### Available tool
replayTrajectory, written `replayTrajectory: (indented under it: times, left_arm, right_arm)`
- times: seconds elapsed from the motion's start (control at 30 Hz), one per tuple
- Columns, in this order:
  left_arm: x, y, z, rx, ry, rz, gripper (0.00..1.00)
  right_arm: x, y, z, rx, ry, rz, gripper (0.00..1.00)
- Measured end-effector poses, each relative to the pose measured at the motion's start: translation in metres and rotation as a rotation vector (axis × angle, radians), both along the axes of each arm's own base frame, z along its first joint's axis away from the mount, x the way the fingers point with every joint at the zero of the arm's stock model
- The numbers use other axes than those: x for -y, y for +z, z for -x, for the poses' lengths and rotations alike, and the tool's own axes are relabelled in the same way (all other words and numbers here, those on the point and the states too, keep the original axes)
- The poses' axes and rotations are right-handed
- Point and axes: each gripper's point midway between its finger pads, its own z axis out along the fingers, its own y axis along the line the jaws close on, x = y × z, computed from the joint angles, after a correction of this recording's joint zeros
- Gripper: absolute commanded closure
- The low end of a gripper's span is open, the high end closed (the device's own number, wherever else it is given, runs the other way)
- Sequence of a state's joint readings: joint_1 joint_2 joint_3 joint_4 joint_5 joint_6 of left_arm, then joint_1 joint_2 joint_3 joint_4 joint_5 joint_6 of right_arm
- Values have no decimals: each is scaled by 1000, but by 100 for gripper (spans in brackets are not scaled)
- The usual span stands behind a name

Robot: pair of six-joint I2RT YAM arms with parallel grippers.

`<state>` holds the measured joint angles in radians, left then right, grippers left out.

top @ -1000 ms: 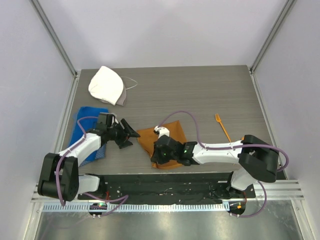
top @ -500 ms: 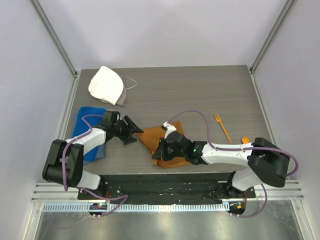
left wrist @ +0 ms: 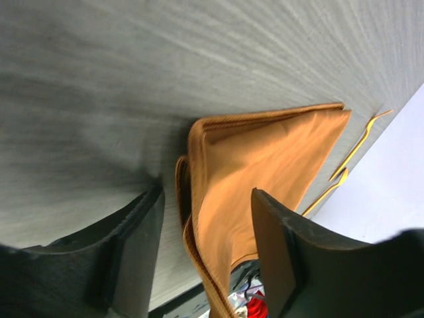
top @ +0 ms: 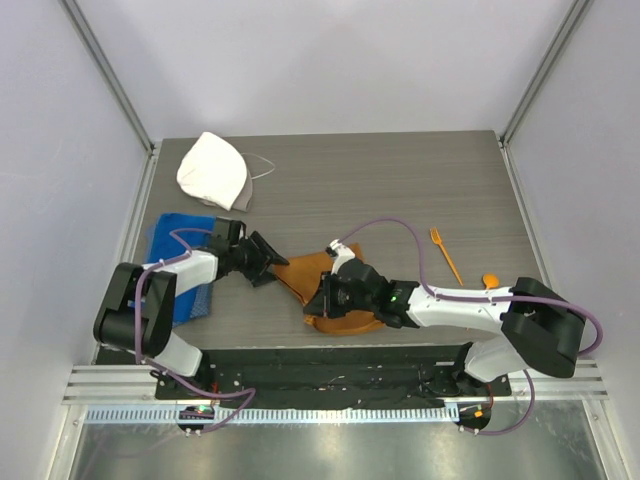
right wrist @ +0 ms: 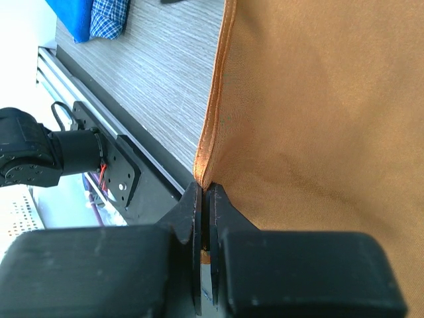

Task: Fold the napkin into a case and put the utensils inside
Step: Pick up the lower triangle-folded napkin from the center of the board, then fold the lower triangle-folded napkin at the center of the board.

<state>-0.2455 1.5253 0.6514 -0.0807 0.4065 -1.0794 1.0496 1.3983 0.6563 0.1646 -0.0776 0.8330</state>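
The rust-orange napkin (top: pixel 300 272) lies folded in layers near the table's front middle. My right gripper (top: pixel 326 300) is shut on its near corner (right wrist: pixel 202 182), and the cloth (right wrist: pixel 318 119) rises from the pinch. My left gripper (top: pixel 272 262) is open at the napkin's left tip. The layered hem (left wrist: pixel 199 265) runs between its two fingers (left wrist: pixel 136 245), and I cannot tell whether either finger touches it. The orange fork (top: pixel 446 256) lies to the right, with the spoon's bowl (top: pixel 490 280) beside the right arm. Both utensils show as thin orange lines (left wrist: pixel 358 146) past the cloth.
A blue towel (top: pixel 168 262) lies under the left arm at the table's left edge. A white cloth cap (top: pixel 213 172) sits at the back left. The black mounting rail (top: pixel 330 365) runs along the near edge, close to the napkin.
My left gripper has slid right to the napkin's left tip, and its jaws have narrowed a little. The right gripper has risen a little with the cloth.
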Motion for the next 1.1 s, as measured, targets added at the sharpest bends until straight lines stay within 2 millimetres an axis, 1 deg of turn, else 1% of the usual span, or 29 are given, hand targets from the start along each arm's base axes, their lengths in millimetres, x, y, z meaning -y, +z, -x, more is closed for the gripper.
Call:
replayTrajectory:
  times: [0.1,0.13,0.3,0.33,0.4,0.43,0.53,0.67,0.77,0.87,0.97,1.03,1.1]
  left_arm:
    - [2,-2,-6,6,3,1,51]
    - [3,-2,-7,6,5,2,59]
    - [-2,-7,-12,10,7,-40,76]
    - [-4,-6,-13,15,8,-57,81]
    - [-11,-4,-15,35,1,-106,85]
    - [-15,-1,-15,48,1,-138,89]
    - [-31,12,-13,94,-12,-234,96]
    - [-53,28,-1,127,-23,-353,99]
    - [-66,32,11,114,-22,-417,100]
    - [-79,35,22,103,-14,-487,100]
    - [-87,35,30,90,-14,-546,100]
    - [-83,34,34,79,-44,-591,100]
    - [-76,34,32,73,-78,-630,100]
  right_arm:
    - [-1,0,2,-1,12,-2,99]
    - [-1,1,2,-1,16,-4,99]
    - [-3,-2,4,-3,35,-5,99]
    - [-3,-3,5,-4,42,-2,99]
    - [-4,-5,8,-9,61,1,99]
    - [-4,-6,9,-11,71,4,99]
    - [-8,-9,13,-14,104,-4,99]
    - [-20,-15,24,-20,157,-23,99]
    - [-35,-19,37,-37,210,-61,99]
    - [-45,-17,46,-64,238,-120,99]
    - [-44,-15,49,-82,240,-173,99]
    - [-39,-17,51,-103,231,-196,99]
    - [-31,-22,49,-127,209,-214,99]
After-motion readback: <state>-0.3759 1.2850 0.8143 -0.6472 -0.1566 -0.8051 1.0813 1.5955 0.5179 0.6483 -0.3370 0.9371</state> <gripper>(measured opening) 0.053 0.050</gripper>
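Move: The napkin's upper-left corner stands between my open left fingertips, about 2 cm ahead, 1 cm lower, neither left nor right. My right gripper already holds the napkin's near-left corner, some 12 cm back and 9 cm to the right of my left hand. From my left hand the checked cloth lies about 16 cm left and 8 cm back, 3 cm lower. From my right hand the upper-left corner is roughly 13 cm ahead, 9 cm left and 7 cm below. I ease my left hand a little forward and down, shut its fingers on the napkin's upper-left corner, then draw it left by about 8 cm, back towards me and slightly up, rolling its left side up some 35 degrees. My right hand keeps its pinch on the near corner and goes back about 5 cm, left, and slightly down, turning a little counter-clockwise. ##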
